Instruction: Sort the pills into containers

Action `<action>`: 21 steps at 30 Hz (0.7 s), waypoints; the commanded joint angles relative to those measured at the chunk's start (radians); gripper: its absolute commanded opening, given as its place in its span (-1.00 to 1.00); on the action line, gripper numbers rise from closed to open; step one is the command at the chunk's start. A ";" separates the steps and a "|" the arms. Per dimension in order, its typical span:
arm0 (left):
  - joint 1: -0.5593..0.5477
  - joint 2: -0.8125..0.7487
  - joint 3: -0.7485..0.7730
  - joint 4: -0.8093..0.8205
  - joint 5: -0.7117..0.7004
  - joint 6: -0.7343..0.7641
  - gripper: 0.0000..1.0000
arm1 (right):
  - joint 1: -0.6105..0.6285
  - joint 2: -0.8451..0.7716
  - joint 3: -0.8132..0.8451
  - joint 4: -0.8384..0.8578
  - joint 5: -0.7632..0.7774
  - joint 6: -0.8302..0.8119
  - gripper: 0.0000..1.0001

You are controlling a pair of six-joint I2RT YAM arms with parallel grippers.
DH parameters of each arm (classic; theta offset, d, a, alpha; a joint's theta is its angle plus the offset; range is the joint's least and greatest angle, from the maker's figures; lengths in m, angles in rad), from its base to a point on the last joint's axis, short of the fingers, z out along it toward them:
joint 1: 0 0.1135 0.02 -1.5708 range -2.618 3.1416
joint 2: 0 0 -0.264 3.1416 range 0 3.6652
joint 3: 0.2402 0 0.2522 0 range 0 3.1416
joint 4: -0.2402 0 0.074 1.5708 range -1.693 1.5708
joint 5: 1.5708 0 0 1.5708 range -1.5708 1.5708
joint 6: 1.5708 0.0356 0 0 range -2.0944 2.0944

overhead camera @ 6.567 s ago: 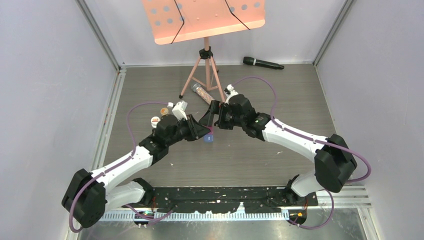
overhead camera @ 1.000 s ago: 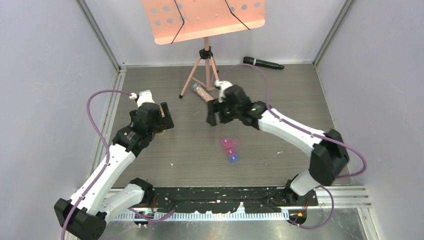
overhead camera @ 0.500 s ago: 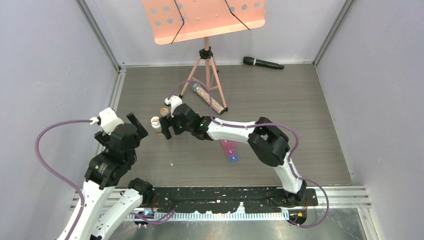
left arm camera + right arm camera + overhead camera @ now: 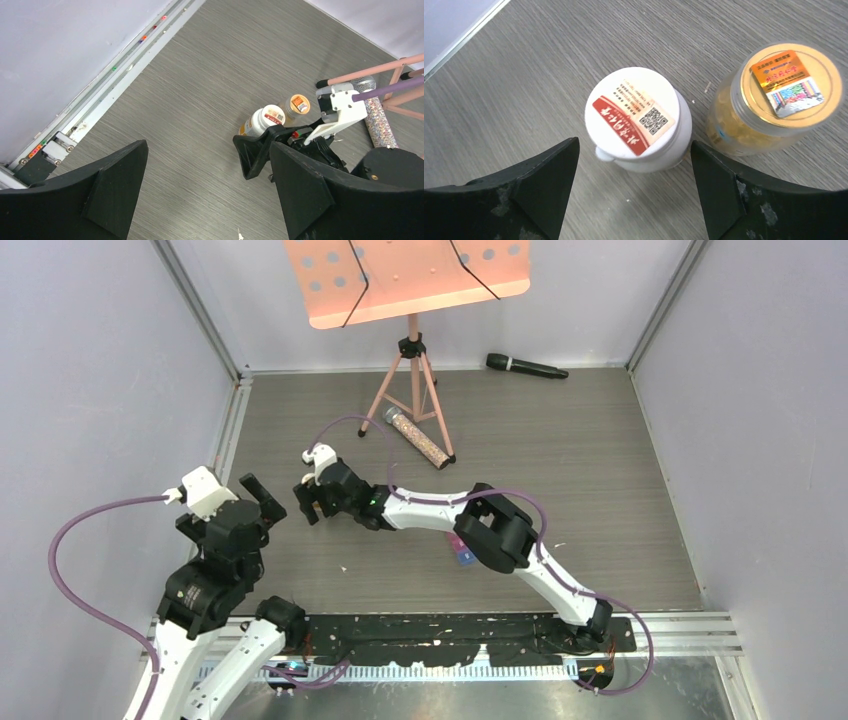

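Two pill bottles stand side by side on the floor: a white bottle (image 4: 636, 117) with a red-labelled cap, and a clear bottle (image 4: 784, 95) with a gold lid and yellow pills (image 4: 734, 125) inside. My right gripper (image 4: 634, 185) hangs open just above and short of the white bottle, touching nothing. The left wrist view shows both the white bottle (image 4: 265, 120) and the gold-lidded one (image 4: 298, 106) behind the right gripper (image 4: 255, 155). My left gripper (image 4: 207, 190) is open and empty, off to their left. In the top view the bottles are hidden, and the right arm's elbow covers most of the containers (image 4: 465, 558).
A pink music stand's tripod (image 4: 412, 390) stands at the back, with a clear tube of speckled beads (image 4: 418, 438) lying by its foot. A black microphone (image 4: 526, 366) lies against the back wall. A metal rail (image 4: 100, 100) runs along the left wall.
The right gripper has slid further left and now covers the bottles in the top view. The left arm has drawn back slightly toward the near left.
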 commanded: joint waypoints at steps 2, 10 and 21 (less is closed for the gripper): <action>0.003 -0.010 0.025 0.000 -0.007 0.017 0.91 | 0.011 0.056 0.103 0.082 0.047 -0.004 0.77; 0.003 -0.010 0.014 0.008 0.015 0.031 0.93 | 0.019 0.131 0.177 0.097 0.080 -0.016 0.36; 0.003 -0.011 -0.034 0.081 0.105 0.039 0.93 | 0.037 -0.067 -0.065 0.091 0.172 -0.050 -0.14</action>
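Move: The white-capped pill bottle stands just off my right fingertips, about 2 cm farther out and 2 cm to the left, its middle some 4 cm below. The yellow-capped jar is its close neighbour, about 6 cm ahead of my right hand and 1 cm to the right. The glittery microphone lies roughly 14 cm ahead and 19 cm right. From my left hand the white bottle is some 14 cm ahead, 9 cm right and 22 cm down. I ease my open right hand down about 2 cm, then onward forward-left by around 3 cm over the white-capped bottle, bringing a finger to either side just under its cap. While still creeping in I close the fingers and pinch the bottle, the grip effort rising, then draw back about a centimetre to the right and slightly back towards my base with the hold kept. ##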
